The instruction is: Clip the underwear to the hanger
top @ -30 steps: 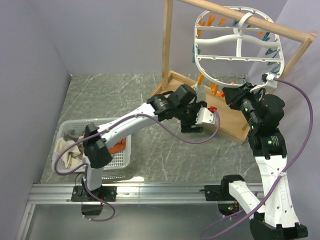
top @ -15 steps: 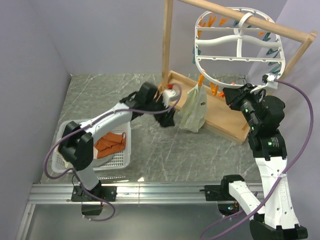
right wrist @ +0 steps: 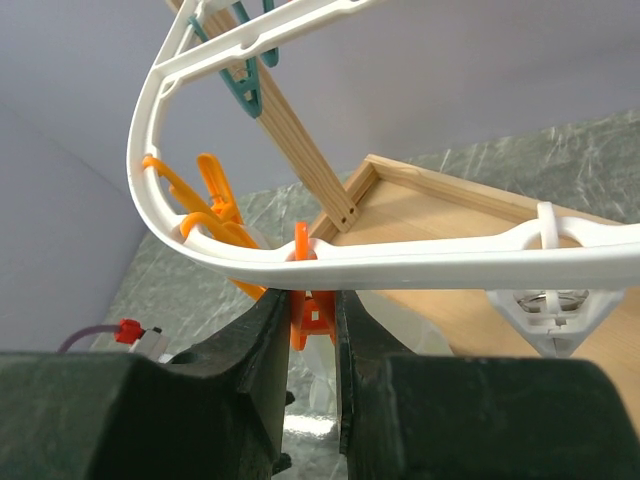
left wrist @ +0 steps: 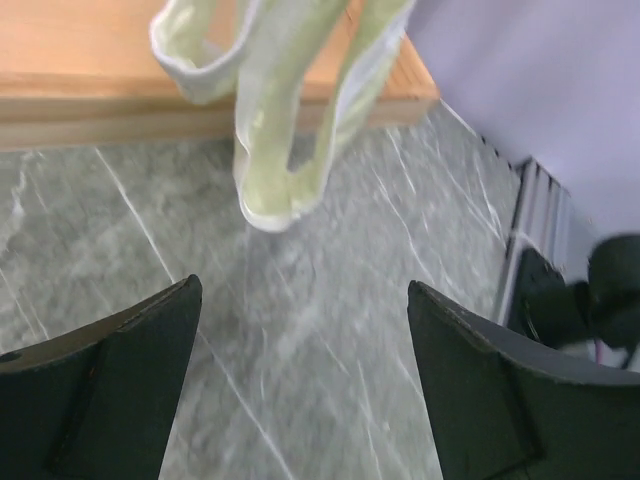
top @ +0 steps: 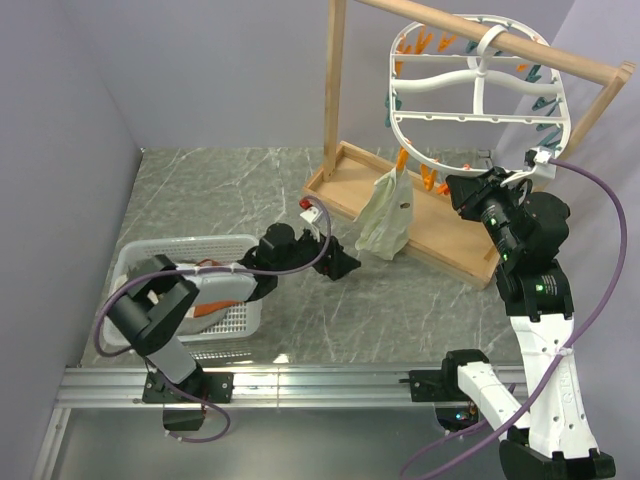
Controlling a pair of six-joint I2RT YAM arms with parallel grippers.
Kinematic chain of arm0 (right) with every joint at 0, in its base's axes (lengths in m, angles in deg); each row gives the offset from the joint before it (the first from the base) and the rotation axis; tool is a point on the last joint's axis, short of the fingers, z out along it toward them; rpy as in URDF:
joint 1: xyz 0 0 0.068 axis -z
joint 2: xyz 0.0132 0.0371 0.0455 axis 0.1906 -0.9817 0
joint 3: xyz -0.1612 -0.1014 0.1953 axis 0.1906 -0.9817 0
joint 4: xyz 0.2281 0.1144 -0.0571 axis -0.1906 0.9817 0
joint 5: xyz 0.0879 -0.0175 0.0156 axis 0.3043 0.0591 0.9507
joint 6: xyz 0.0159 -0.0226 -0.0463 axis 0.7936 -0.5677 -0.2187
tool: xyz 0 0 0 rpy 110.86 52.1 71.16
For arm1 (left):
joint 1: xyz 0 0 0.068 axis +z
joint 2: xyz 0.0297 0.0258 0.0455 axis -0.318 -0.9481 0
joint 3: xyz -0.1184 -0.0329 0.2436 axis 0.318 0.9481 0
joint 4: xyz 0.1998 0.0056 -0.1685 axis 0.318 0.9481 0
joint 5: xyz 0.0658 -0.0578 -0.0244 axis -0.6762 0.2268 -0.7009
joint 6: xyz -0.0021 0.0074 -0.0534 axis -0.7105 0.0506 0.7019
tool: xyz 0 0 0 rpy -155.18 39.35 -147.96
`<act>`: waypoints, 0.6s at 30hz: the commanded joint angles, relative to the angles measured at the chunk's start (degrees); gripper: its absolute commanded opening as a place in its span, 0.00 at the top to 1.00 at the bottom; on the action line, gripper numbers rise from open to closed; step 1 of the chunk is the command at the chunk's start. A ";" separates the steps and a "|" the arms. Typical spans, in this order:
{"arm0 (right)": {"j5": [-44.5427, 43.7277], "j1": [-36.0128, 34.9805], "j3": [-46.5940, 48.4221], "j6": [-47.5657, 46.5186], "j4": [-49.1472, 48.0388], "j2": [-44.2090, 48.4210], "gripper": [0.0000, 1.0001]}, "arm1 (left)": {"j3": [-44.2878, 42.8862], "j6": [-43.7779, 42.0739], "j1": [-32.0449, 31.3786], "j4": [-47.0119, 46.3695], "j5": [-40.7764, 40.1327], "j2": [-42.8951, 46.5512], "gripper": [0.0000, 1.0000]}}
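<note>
The pale cream-yellow underwear (top: pixel 388 215) hangs limp from the lower rim of the white oval hanger (top: pixel 475 90), its bottom over the table, just past the front edge of the wooden base. My left gripper (top: pixel 340 262) sits low over the table, left of and below it, open and empty. In the left wrist view the underwear (left wrist: pixel 280 100) dangles ahead of my left gripper (left wrist: pixel 300 385), well apart. My right gripper (right wrist: pixel 312 330) is shut on an orange clothespin (right wrist: pixel 312 315) under the hanger rim (right wrist: pixel 420 265). I cannot tell which pin holds the cloth.
The wooden frame stand has an upright post (top: pixel 335 90) and a tray-like base (top: pixel 450 240) beneath the hanger. A white basket (top: pixel 140 262) at the left holds an orange-rust cloth (top: pixel 218 300) and pale cloths. Walls close in on the left and back.
My left gripper let go of the underwear, swung away left and dropped low toward the basket, its jaws widening. The underwear now hangs on its own. The right arm has not moved.
</note>
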 commanded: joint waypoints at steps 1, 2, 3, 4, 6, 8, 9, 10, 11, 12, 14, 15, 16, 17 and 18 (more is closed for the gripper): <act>-1.17 0.26 0.47 0.01 -1.90 -0.06 1.00 | 2.22 3.59 -2.45 -19.13 -7.10 -2.99 0.10; -1.26 0.26 0.56 -0.08 -1.99 -0.14 1.00 | 2.57 2.28 -3.50 -22.46 -7.38 -3.70 0.10; -1.17 0.26 0.73 -0.34 -1.90 -0.23 1.00 | 2.84 2.09 -3.86 -24.06 -7.29 -5.62 0.10; -1.34 0.35 0.99 -0.34 -1.81 -0.41 1.00 | 2.93 2.43 -4.21 -25.03 -7.47 -6.59 0.10; -1.35 0.26 1.43 -0.26 -1.46 -0.58 1.00 | 2.58 4.63 -4.92 -27.57 -8.78 -8.61 0.10; -1.34 0.26 1.79 -0.08 -1.37 -0.76 1.00 | 2.49 5.86 -6.23 -30.39 -10.53 -11.43 0.11; -1.43 0.26 1.88 -0.08 -1.37 -0.76 1.00 | 2.14 5.78 -6.85 -32.84 -11.33 -12.31 0.11; -1.35 0.26 2.05 -0.08 -1.20 -0.85 1.00 | 1.88 5.78 -7.46 -33.73 -12.55 -13.97 0.11; -1.43 0.26 2.23 0.01 -0.94 -1.02 1.00 | 1.44 6.39 -8.51 -34.18 -14.48 -14.86 0.11; -1.43 0.26 2.49 0.01 -0.59 -1.11 1.00 | 0.65 7.09 -8.87 -35.05 -15.54 -16.52 0.12; -1.52 0.35 2.84 -0.08 -0.41 -1.11 1.00 | -0.58 8.68 -9.84 -36.02 -16.69 -18.02 0.12; -1.61 0.26 2.84 -0.08 -0.32 -1.11 1.00 | -0.85 8.77 -10.10 -37.07 -18.78 -19.60 0.12; -1.61 0.35 3.02 -0.17 -0.06 -1.11 1.00 | -1.29 8.77 -10.37 -37.69 -19.24 -20.39 0.12; -1.70 0.35 3.19 -0.17 0.12 -1.20 1.00 | -1.81 8.51 -10.54 -38.22 -19.68 -21.19 0.12; -1.70 0.35 3.19 -0.34 0.38 -1.20 1.00 | -2.95 8.24 -10.55 -38.57 -20.21 -22.41 0.12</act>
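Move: The half-hung underwear's middle is about 9 cm to the left hand's right, 6 cm ahead and 8 cm higher, its lower hem near hand height. The clip in the right fingers stands some 19 cm to the left hand's right, 2 cm ahead and 25 cm above; the wooden tray lies roughly 17 cm right, 22 cm ahead and 14 cm below. From the right hand, the underwear is about 11 cm left, 5 cm ahead and 17 cm below. Rightward and sinking as it goes, the left hand travels about 6 cm right and 4 cm down towards the underwear's lower hem, its fingers wide open and not yet touching cloth. The wrist turns some 10 degrees, bringing the fingertips up to nearly level and slightly more forward. The right hand keeps its hold on the orange clip at the hanger's rim. ##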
